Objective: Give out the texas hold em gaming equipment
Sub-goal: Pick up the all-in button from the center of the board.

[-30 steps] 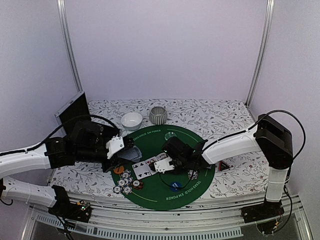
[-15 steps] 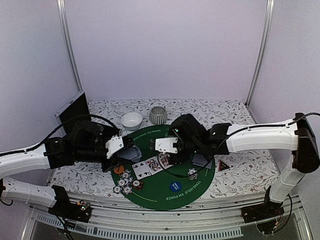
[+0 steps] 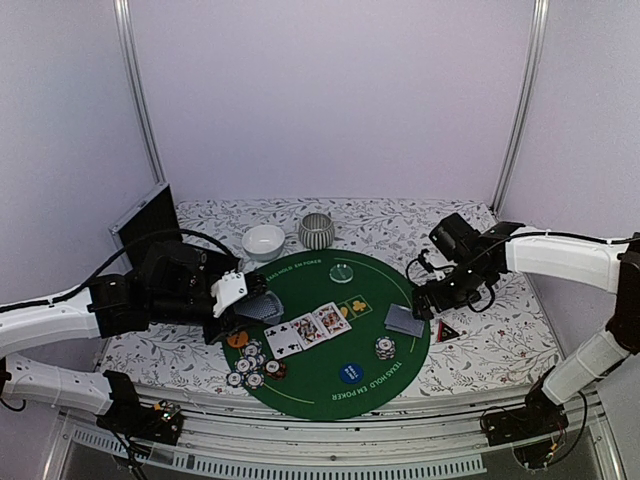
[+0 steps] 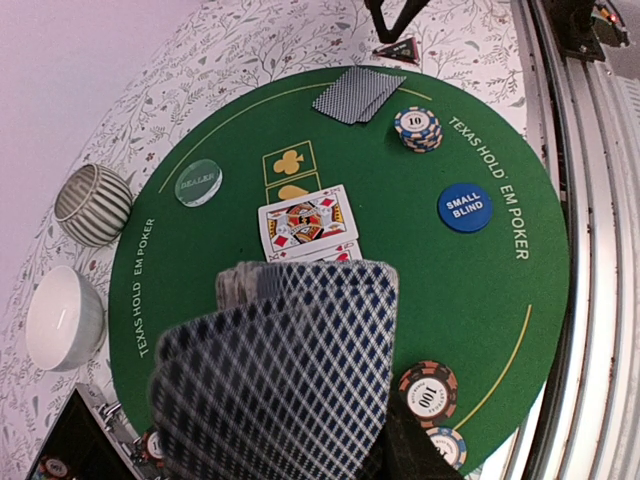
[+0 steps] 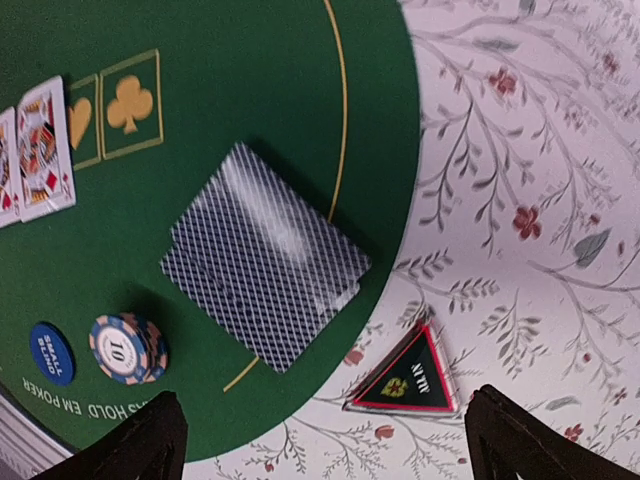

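My left gripper (image 3: 245, 300) is shut on a deck of grey-blue-backed playing cards (image 4: 280, 370), held fanned above the green mat's (image 3: 320, 395) left side. My right gripper (image 5: 330, 440) stands open and empty over the mat's right edge. Below it lie a face-down pair of cards (image 5: 265, 265) and the red-black triangle (image 5: 405, 378), which sits on the tablecloth. Face-up cards (image 3: 305, 328) lie mid-mat. A chip stack (image 3: 385, 348), the blue button (image 3: 349, 374), the pale green button (image 3: 342, 271), the orange button (image 3: 236, 340) and more chips (image 3: 252, 365) rest on the mat.
A white bowl (image 3: 263, 241) and a striped grey bowl (image 3: 316, 231) stand behind the mat. A black panel (image 3: 145, 222) leans at the back left. The flowered tablecloth (image 3: 480, 350) ends at the metal rail in front.
The right arm has swung from the middle of the mat out to its right edge and its jaws have opened wide. The left arm and its deck have stayed put.
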Controlling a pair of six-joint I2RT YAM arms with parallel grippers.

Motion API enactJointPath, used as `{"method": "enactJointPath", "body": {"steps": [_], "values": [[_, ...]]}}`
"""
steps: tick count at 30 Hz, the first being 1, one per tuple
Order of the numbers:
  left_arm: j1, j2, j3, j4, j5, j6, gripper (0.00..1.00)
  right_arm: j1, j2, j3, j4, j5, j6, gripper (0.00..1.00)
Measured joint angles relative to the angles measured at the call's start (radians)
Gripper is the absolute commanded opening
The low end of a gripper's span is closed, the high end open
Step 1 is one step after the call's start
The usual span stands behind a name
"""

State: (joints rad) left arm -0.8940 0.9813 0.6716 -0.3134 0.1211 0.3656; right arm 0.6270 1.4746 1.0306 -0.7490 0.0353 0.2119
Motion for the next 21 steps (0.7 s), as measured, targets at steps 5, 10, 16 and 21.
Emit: {"method": "enactJointPath", "body": {"steps": [5,10,16,21], "values": [[0.000,0.000,0.000,0.000,0.002,0.000,0.35,-0.049,0.075,-0.003,-0.081,-0.076,0.008,0.99],[0.000,0.000,0.000,0.000,0.002,0.000,0.35,-0.093,0.134,0.051,-0.109,-0.091,-0.069,0.99],[0.000,-0.002,0.000,0.000,0.002,0.000,0.36,-0.095,0.168,0.087,-0.093,-0.068,-0.299,0.99],[0.000,-0.018,0.000,0.000,0.002,0.000,0.36,-0.095,0.210,0.025,-0.107,-0.077,-0.416,0.99]]}}
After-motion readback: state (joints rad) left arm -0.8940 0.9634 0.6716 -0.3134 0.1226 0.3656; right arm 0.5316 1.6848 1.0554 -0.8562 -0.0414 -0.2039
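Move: Below the open right hand, some 7 cm down, the all-in button lies about 4 cm to its right and 2 cm back. The face-down pair of cards lies roughly 5 cm to the hand's left and 1 cm ahead. The chip stack is about 9 cm left and 6 cm back. From the left hand, the button is about 37 cm right, 6 cm ahead and 15 cm down. Sinking about 6 cm in all and shifting some 3 cm right, the right hand comes down towards the all-in button, fingers staying wide open. The descent checks about halfway while the hand swings forward a couple of centimetres, then goes on down, back and right as the wrist turns some 20 degrees counter-clockwise and the fingers tip nearer to straight down. ##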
